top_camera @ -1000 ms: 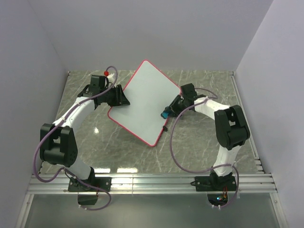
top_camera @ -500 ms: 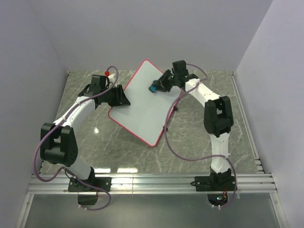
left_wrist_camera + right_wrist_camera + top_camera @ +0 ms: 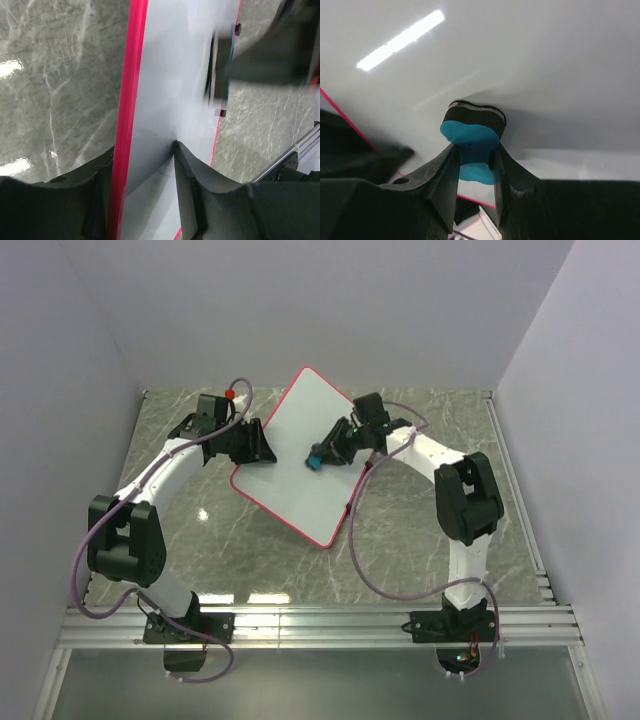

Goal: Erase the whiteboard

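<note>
The whiteboard point(image 3: 290, 495), white with a red-pink rim, lies tilted like a diamond in the middle of the marble table. My left gripper point(image 3: 262, 452) is shut on its left edge; in the left wrist view the fingers point(image 3: 192, 190) clamp the rim point(image 3: 131, 100) and the white face point(image 3: 175, 75). My right gripper point(image 3: 328, 450) is shut on a small blue eraser point(image 3: 315, 459) and presses it on the board's middle. In the right wrist view the eraser point(image 3: 472, 132) sits between the jaws with its dark felt against the board point(image 3: 530, 55). The board's face looks blank.
A small red part point(image 3: 230, 394) sits on the left arm by its gripper. A black clip point(image 3: 349, 510) sticks out of the board's right edge. Grey walls close in three sides, and an aluminium rail point(image 3: 320, 625) runs along the near edge.
The right gripper carried the eraser from the board's right edge up towards its top corner, then down-left to the board's middle. The left arm shifted only slightly, still gripping the edge.
</note>
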You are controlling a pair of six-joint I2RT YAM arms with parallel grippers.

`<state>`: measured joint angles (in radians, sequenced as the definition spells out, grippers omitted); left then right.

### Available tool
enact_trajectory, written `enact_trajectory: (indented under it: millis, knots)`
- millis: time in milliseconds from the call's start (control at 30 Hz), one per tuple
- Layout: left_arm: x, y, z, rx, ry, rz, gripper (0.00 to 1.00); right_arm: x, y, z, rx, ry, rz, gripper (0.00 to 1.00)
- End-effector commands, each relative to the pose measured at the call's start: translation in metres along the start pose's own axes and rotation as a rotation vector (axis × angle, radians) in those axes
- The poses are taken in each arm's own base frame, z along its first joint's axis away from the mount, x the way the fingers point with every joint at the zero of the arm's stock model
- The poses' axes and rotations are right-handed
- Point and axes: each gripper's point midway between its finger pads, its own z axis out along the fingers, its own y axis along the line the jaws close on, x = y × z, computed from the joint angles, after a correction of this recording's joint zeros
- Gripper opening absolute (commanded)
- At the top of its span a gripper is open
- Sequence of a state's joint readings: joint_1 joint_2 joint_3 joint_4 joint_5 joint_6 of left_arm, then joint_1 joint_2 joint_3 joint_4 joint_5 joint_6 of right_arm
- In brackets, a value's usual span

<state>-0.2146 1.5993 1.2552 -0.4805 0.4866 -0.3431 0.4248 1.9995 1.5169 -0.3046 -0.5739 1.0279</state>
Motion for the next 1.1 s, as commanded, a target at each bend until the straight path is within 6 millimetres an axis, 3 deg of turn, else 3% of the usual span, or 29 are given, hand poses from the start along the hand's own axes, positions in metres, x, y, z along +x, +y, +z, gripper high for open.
enact_trajectory:
  millis: [0, 67, 100, 167, 300, 400, 433, 500, 567, 600, 700, 733, 800, 933, 1067]
  knots:
    - [-0.007, -0.016, 0.006, 0.051, 0.001, 0.060, 0.00, 0.055, -0.005, -0.016, 0.004, 0.088, -0.072, 0.00]
    - [-0.010, -0.017, 0.004, 0.050, -0.008, 0.063, 0.00, 0.067, -0.018, -0.021, 0.020, 0.108, -0.072, 0.00]
    - [-0.011, -0.017, 0.005, 0.045, -0.008, 0.062, 0.00, 0.068, -0.014, -0.028, 0.012, 0.102, -0.082, 0.00]
    - [-0.014, -0.018, 0.004, 0.045, -0.017, 0.063, 0.00, 0.061, -0.021, -0.035, 0.043, 0.067, -0.096, 0.00]
    - [-0.018, -0.020, 0.003, 0.047, -0.018, 0.061, 0.00, 0.000, -0.032, -0.083, 0.092, -0.171, -0.101, 0.00]
    - [-0.019, -0.021, 0.003, 0.039, -0.023, 0.053, 0.00, -0.043, -0.063, -0.128, 0.284, -0.391, -0.134, 0.00]
    - [-0.020, -0.021, 0.003, 0.033, -0.025, 0.053, 0.00, -0.054, -0.088, -0.146, 0.425, -0.469, -0.123, 0.00]
    - [-0.020, -0.022, 0.001, 0.027, -0.031, 0.047, 0.00, -0.062, -0.111, -0.169, 0.547, -0.535, -0.120, 0.00]
    - [-0.021, -0.021, -0.001, 0.017, -0.036, 0.043, 0.02, -0.054, -0.151, -0.179, 0.679, -0.525, -0.086, 0.00]
    - [-0.021, -0.022, -0.002, 0.015, -0.040, 0.041, 0.16, -0.048, -0.163, -0.178, 0.692, -0.494, -0.085, 0.00]
    - [-0.023, -0.023, -0.006, 0.008, -0.052, 0.034, 0.38, -0.030, -0.197, -0.166, 0.688, -0.415, -0.049, 0.31]
    - [-0.024, -0.023, -0.006, 0.005, -0.057, 0.031, 0.39, -0.024, -0.210, -0.162, 0.697, -0.403, -0.033, 0.49]
    - [-0.027, -0.025, -0.010, 0.000, -0.070, 0.029, 0.41, -0.021, -0.213, -0.158, 0.671, -0.401, -0.025, 0.65]
    - [-0.034, -0.027, -0.017, -0.014, -0.097, 0.024, 0.43, -0.012, -0.223, -0.152, 0.672, -0.371, -0.014, 0.75]
    - [-0.042, -0.029, -0.026, -0.037, -0.127, 0.033, 0.48, -0.016, -0.218, -0.158, 0.659, -0.392, -0.024, 0.86]
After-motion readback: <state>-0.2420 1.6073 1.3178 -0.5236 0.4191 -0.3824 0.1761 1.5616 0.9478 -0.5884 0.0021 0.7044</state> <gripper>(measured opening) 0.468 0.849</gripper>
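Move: My right hand holds the eraser on the tilted whiteboard, nearly over its middle (some 3 cm to my left, 2 cm lower). It is bound for bare table about 24 cm right, 11 cm back and 11 cm down. The lower black clip sits about 9 cm right, 10 back; the upper one about 14 right, 2 forward, both some 9 lower. From my left hand, at the raised edge, that spot is roughly 36 cm right, 11 back, 13 down. I finish with a quick stroke of about 8 cm back along the board, then sweep the eraser forward and some 20 cm right, past the clipped edge. My right wrist tips about 40 degrees until the fingers point almost straight down; I lower about 11 cm while drawing back, and open to let go. My left hand keeps the board's edge propped, rising barely 1 cm. ##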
